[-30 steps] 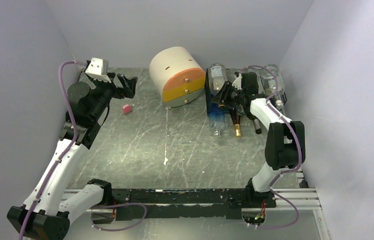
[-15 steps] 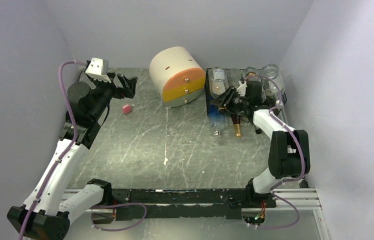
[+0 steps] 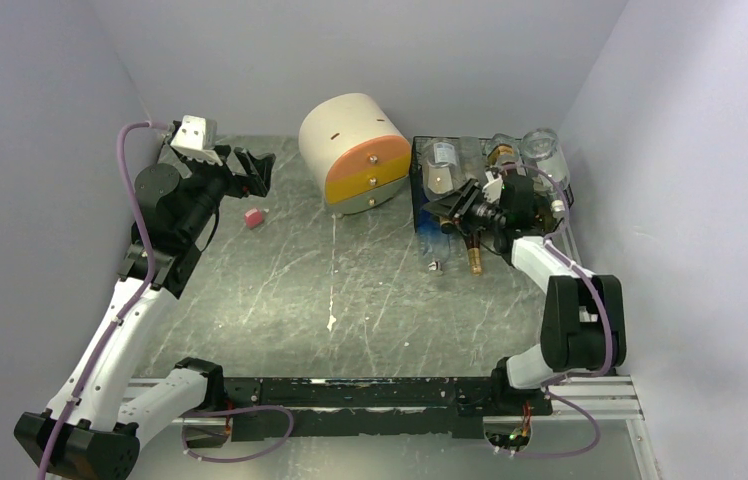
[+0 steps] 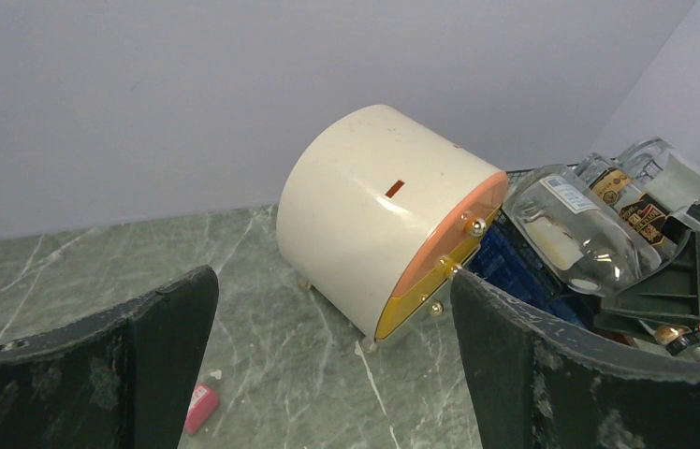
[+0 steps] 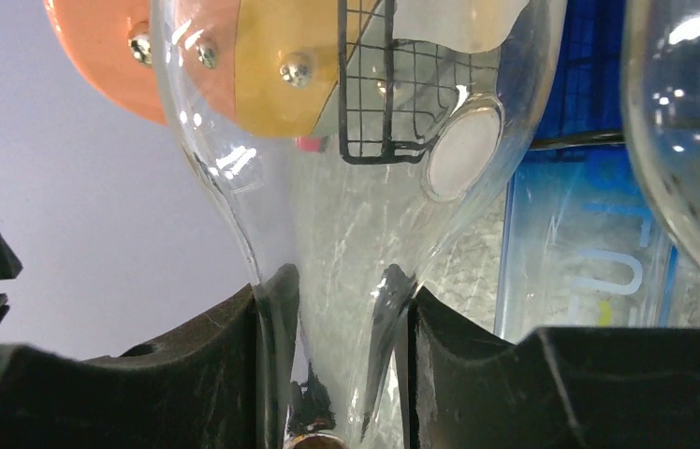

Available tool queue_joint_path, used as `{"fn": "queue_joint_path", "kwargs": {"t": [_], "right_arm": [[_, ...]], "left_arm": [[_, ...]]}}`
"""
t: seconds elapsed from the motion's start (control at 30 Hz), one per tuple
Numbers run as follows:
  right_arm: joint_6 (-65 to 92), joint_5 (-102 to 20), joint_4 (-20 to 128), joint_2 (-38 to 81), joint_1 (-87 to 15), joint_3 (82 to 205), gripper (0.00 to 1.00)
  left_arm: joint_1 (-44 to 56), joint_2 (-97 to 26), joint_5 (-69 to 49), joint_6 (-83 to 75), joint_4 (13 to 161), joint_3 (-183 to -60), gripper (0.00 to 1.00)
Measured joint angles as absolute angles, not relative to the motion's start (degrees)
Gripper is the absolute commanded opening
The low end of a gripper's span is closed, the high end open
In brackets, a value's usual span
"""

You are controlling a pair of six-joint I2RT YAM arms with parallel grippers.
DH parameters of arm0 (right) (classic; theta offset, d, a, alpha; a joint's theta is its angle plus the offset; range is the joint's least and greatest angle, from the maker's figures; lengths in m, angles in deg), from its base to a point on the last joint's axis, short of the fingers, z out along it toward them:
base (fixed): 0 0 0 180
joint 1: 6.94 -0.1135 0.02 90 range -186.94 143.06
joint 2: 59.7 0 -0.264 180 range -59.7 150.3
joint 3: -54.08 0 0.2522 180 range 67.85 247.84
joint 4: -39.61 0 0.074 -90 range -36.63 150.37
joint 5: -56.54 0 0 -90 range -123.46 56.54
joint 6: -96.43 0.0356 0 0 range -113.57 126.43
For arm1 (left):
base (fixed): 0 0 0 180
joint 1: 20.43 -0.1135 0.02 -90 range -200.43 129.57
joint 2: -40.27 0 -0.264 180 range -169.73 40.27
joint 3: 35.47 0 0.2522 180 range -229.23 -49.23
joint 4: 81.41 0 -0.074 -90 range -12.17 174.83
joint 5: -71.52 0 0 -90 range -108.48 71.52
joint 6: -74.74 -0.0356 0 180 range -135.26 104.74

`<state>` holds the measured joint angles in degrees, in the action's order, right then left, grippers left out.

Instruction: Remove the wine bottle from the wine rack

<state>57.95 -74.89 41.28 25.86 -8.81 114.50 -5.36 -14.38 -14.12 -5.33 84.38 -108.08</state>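
Note:
The wine rack (image 3: 418,192), a black wire-mesh box, stands at the back right and holds several bottles. A clear glass wine bottle (image 3: 439,168) with a white label lies tilted on its top left. My right gripper (image 3: 455,205) is shut on this bottle's neck. In the right wrist view the clear wine bottle (image 5: 356,140) widens away from the right gripper (image 5: 332,374), both pads pressed on the glass neck, with the rack mesh (image 5: 370,103) behind. My left gripper (image 3: 255,170) hovers far left, open and holding nothing; its view shows the bottle (image 4: 571,229).
A cream-and-orange round drawer unit (image 3: 355,152) sits just left of the rack. A small pink block (image 3: 253,217) lies near the left gripper. A blue-tinted bottle (image 3: 434,245), a gold-capped bottle (image 3: 474,262) and another clear bottle (image 3: 545,155) are in the rack. Walls close in on three sides.
The right wrist and elbow have swung to the right and nearer, still gripping the clear bottle's neck, and the bottle has shifted a little with it. The left arm has not moved.

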Motion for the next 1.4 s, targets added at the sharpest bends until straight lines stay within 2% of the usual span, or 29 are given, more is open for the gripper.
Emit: {"fn": "queue_joint_path", "kwargs": {"t": [0.47,1.13,1.4], "right_arm": [[58.3,-74.1,40.0,21.4,-7.4,112.1,0.0],[45.3,-77.7,63.0,10.4,-7.2,118.8,0.0],[41.1,-77.8,71.2,9.4,-12.4,120.6,0.0]], "left_arm": [[-5.4,-14.6,-14.1,-5.3,84.4,-108.1,0.98],[-5.4,-18.8,-6.7,-4.7,81.8,-108.9,0.98],[-5.4,-21.2,-1.9,-5.5,82.0,-110.6,0.98]]}}
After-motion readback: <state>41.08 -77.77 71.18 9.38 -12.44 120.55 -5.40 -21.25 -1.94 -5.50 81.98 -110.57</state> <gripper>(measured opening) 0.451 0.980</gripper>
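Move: Ahead of the right hand, which already pinches it by the neck, the clear wine bottle has its middle about 10 cm farther out and roughly level with the fingers; open table to receive it lies some 13 cm left, 7 back and 16 below. The round chest stands about 20 cm left and 15 ahead, slightly lower. The blue-tinted bottle is almost straight below, 2 cm back; the gold-necked bottle is 8 cm right, 2 ahead. From the left hand the clear bottle lies about 39 cm right, 15 ahead, 22 below. Keeping its pinch on the bottle's neck, the right hand climbs and draws back off the rack, rising first and then pulling back ever faster, about 7 cm back and 6 up in all; near the end it swings left and turns some 10 degrees counter-clockwise. The left hand, open and empty, eases about 4 cm right and 3 down, turning some 10 degrees clockwise towards the bottle. ##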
